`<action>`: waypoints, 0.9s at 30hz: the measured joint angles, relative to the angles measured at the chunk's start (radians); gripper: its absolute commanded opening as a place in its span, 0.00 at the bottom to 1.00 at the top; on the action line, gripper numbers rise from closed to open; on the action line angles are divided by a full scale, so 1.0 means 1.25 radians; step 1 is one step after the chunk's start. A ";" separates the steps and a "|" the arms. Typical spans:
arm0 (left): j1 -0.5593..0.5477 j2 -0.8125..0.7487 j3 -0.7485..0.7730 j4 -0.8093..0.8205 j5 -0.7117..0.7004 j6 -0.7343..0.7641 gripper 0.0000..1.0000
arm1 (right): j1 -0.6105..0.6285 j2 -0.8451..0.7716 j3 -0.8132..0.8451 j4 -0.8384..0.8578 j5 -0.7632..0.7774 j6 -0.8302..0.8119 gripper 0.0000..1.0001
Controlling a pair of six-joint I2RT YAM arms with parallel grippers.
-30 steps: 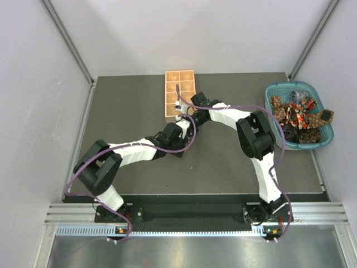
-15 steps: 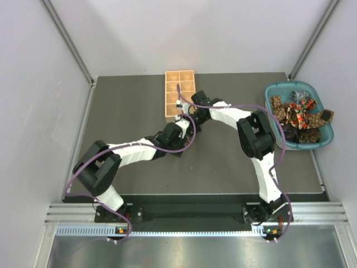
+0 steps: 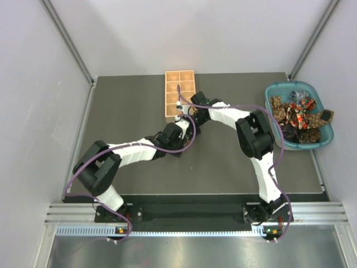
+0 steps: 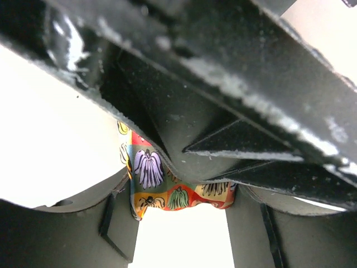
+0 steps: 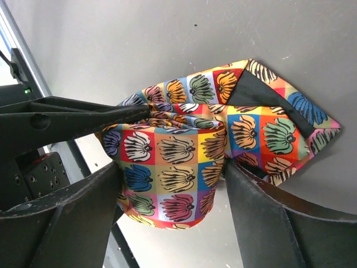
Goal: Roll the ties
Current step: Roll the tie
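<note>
A rolled tie printed with coloured squares and shell shapes sits between my right gripper's fingers. Both fingers touch its sides, and the pointed end lies flat on the dark mat. One finger of my left gripper reaches into the top of the roll from the left. In the left wrist view a strip of the same tie spans the gap of my left gripper. From above, both grippers meet just below the tray and hide the tie.
The tan wooden tray with compartments stands right behind the grippers. A teal basket at the right edge holds several more patterned ties. Purple cables loop over both arms. White walls enclose the dark mat.
Both arms stay nearly where they were at the tray's near end. The right wrist has shifted only slightly.
</note>
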 measured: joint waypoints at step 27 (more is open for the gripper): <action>0.061 -0.056 -0.004 -0.020 0.085 -0.034 0.99 | 0.021 0.041 0.034 -0.031 -0.033 0.037 0.40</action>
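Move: The tie's roll stands between the right fingers, its middle about 1 cm below that hand's point and otherwise level with it. The loose folded end of the tie lies roughly 4 cm ahead and 3 cm left of the right hand, some 3 cm lower; the wooden tray's middle is about 21 cm straight ahead, 2 cm lower. From the left hand, also closed around the tie, the roll is about 1 cm ahead and 1 cm below. The tie's roll, already between the right fingers, is squeezed narrower as they close from about three-quarters open to well under half, while the right hand eases some 2 cm back and to its left, sinking slightly. The left hand dips a touch, opens its fingers fully from around the tie, then rises about 2 cm, drawing the finger at the roll's top away. ##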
